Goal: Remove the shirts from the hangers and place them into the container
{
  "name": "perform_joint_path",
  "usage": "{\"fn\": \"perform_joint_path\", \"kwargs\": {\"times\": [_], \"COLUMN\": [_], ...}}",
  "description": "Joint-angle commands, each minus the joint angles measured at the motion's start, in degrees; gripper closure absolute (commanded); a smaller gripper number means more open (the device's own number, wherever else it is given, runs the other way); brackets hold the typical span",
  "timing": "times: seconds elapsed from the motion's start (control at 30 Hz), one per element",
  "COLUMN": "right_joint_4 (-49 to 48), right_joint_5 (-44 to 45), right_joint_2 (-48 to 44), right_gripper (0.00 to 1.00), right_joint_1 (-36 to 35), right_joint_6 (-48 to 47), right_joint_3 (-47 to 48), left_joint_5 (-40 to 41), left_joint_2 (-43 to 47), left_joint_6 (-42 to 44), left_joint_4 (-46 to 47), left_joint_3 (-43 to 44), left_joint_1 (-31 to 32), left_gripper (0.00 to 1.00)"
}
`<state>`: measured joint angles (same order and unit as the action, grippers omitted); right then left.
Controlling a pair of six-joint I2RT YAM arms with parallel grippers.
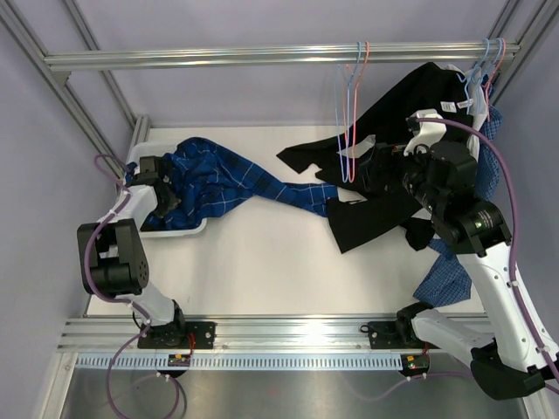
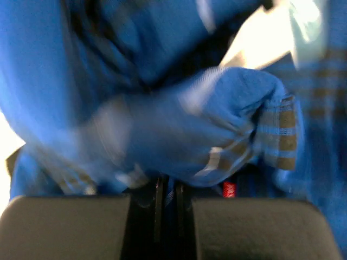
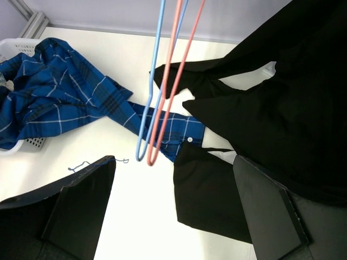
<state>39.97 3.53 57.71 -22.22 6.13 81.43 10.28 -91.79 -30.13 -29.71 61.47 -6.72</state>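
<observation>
A blue plaid shirt lies bunched in the white lattice container at the left, with one sleeve trailing right across the table. My left gripper sits over the container, shut on a fold of this shirt; blue cloth shows between its fingers. A black shirt hangs from a hanger at the back right and drapes onto the table. My right gripper stands open beside it, holding nothing. Two bare hangers, pink and light blue, dangle in front of it.
A metal rail spans the back and carries the hangers. Another blue plaid shirt hangs at the far right behind my right arm. Frame posts stand at both back corners. The plaid sleeve cuff touches the black shirt's hem.
</observation>
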Motion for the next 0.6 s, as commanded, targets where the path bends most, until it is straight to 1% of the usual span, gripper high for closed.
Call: {"fn": "perform_joint_path", "kwargs": {"times": [0.0, 0.03, 0.07, 0.1, 0.17, 0.2, 0.27, 0.33, 0.37, 0.43, 0.47, 0.53, 0.57], "right_joint_4": [-2.2, -1.9, -1.8, -1.8, -2.0, -2.0, -1.8, -1.8, -1.8, -1.6, -1.4, -1.4, -1.2], "right_joint_5": [0.4, 0.1, 0.1, 0.2, 0.3, 0.1, -0.5, -1.3, -1.4, -1.6, -1.6, -1.2, -1.2], "right_joint_2": [-1.6, -1.6, -1.6, -1.7, -2.0, -2.0, -1.8, -1.6, -1.5, -1.1, -1.0, -1.0, -1.2], "right_gripper": [0.01, 0.00, 0.00, 0.01, 0.00, 0.01, 0.01, 0.01, 0.01, 0.01, 0.01, 0.01, 0.01], "right_joint_1": [0.2, 0.2, 0.2, 0.2, 0.2, 0.2, 0.2, 0.2, 0.2, 0.2, 0.2, 0.2, 0.2], "right_joint_6": [-0.7, -0.7, -0.6, -0.9, -0.9, -0.9, -0.8, -0.5, -0.6, -0.8, -1.2, -1.4, -1.3], "right_joint_3": [-1.3, -1.5, -1.8, -1.8, -1.8, -1.6, -1.1, -0.7, -0.3, 0.0, 0.4, 0.3, 0.1], "left_joint_5": [-0.6, -0.9, -1.6, -1.8, -0.4, 1.0, 5.2, 6.9, 8.5, 9.8, 9.4, 8.4, 8.4], "left_joint_2": [-0.9, -0.8, -0.3, 1.8, 4.9, 7.9, 10.2, 12.9, 13.6, 14.3, 14.1, 13.1, 11.6], "left_joint_6": [-4.1, -3.6, -3.4, -3.2, -0.9, 0.2, 2.8, 4.6, 5.3, 7.4, 8.3, 12.1, 13.5], "left_joint_4": [-0.2, -0.3, -0.4, -0.6, -1.0, -2.4, -5.2, -6.6, -6.8, -8.1, -8.1, -7.8, -7.0], "left_joint_3": [-2.9, -2.9, -2.5, -1.6, -0.1, 0.9, 5.0, 7.5, 9.7, 12.2, 14.6, 16.9, 18.6], "left_joint_1": [-2.7, -2.7, -2.5, -2.3, -0.2, 0.8, 4.7, 6.8, 10.6, 14.6, 18.6, 22.9, 26.8], "left_gripper": [0.90, 0.85, 0.75, 0.66, 0.42, 0.20, 0.02, 0.01, 0.01, 0.01, 0.01, 0.01, 0.01]}}
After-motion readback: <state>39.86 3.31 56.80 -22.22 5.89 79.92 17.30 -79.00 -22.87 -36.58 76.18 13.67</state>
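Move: The left hand is down inside the container, still pinching the blue plaid shirt; the container's middle is about 3 cm ahead, 2 cm right and 4 cm below. The shirt's overhanging part lies some 20 cm right and 5 cm ahead, its trailing cuff about 46 cm right and level with the hand, both slightly lower. From the right hand the container is roughly 56 cm left, 10 cm ahead, 36 cm down. Left fingers open wide, release the plaid shirt, then the hand lifts some 16 cm, swinging right about 11 cm. ##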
